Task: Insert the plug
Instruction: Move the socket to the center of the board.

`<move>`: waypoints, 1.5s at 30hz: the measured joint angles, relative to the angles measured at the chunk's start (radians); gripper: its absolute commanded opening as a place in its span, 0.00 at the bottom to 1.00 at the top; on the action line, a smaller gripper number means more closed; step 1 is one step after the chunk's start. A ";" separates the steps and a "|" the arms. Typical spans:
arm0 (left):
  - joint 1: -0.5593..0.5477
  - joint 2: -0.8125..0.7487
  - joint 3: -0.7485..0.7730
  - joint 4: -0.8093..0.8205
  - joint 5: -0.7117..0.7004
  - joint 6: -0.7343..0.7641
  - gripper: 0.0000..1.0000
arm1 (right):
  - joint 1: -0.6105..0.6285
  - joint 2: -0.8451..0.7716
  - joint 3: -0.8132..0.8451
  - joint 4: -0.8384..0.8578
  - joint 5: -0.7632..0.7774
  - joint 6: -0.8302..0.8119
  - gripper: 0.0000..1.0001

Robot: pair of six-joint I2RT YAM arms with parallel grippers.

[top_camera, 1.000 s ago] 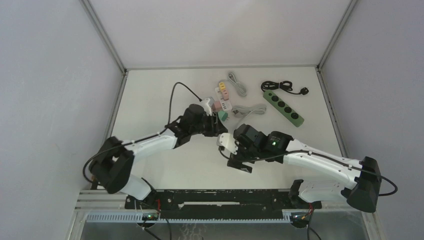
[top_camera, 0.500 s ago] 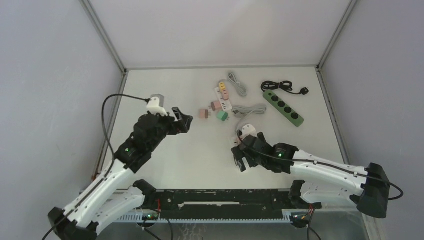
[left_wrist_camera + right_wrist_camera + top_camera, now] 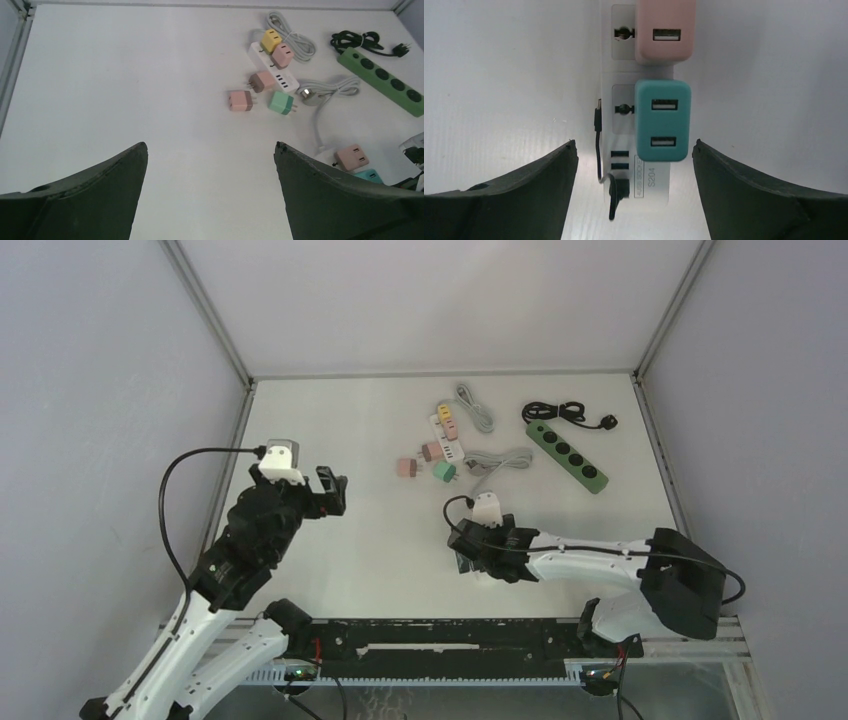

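Note:
In the right wrist view a white power strip (image 3: 655, 181) lies straight below my right gripper (image 3: 634, 142). A teal plug (image 3: 662, 120) and a pink plug (image 3: 666, 30) sit in its sockets. The right jaws are open and straddle the strip's near end, holding nothing. From above, the right gripper (image 3: 470, 558) covers that strip. My left gripper (image 3: 332, 490) hangs open and empty over bare table at the left; in its own view the left gripper (image 3: 210, 145) looks across at the same pink plug (image 3: 351, 157) and teal plug (image 3: 370, 176).
A short black cable (image 3: 599, 145) sits in the strip's USB port. Farther back lie a second white strip (image 3: 260, 52) with yellow and pink plugs, three loose plugs around (image 3: 240, 100), a grey cord (image 3: 500, 460) and a green power strip (image 3: 568, 455).
The left arm has pulled back left from the loose plugs, and its jaws have opened wide. The right arm has come down, its gripper now low over the near strip.

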 measured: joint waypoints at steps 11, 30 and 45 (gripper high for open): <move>0.051 -0.002 -0.021 -0.014 -0.011 0.055 1.00 | -0.061 0.114 0.000 0.069 0.023 0.030 0.58; 0.124 -0.016 -0.023 -0.015 0.039 0.062 1.00 | -0.505 0.332 0.220 0.235 -0.190 -0.395 0.42; 0.128 -0.024 -0.023 -0.015 0.039 0.072 1.00 | -0.653 0.716 0.715 0.256 -0.299 -0.635 0.54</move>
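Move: The white strip with the pink and teal plugs lies under the right hand, its middle about 5 cm ahead, level sideways, 3 cm lower; its teal plug is 4 cm ahead and 1 cm right, its pink plug 10 cm straight ahead. The other white strip is some 29 cm ahead and 7 cm left, the loose green plug 21 cm ahead and 8 cm left, the grey cable coil 24 cm ahead and 5 cm right. From the left hand the first strip is roughly 28 cm right, 5 cm back, 24 cm below. The right fingers sink about 2 cm and close from wide open onto both sides of the strip by the teal plug's near end, then keep that grip and take it quickly forward, some 27 cm, bowing a few centimetres right on the way and coming mostly back, to beside the other white strip. The empty left hand drifts about 3 cm left, fingers open. ##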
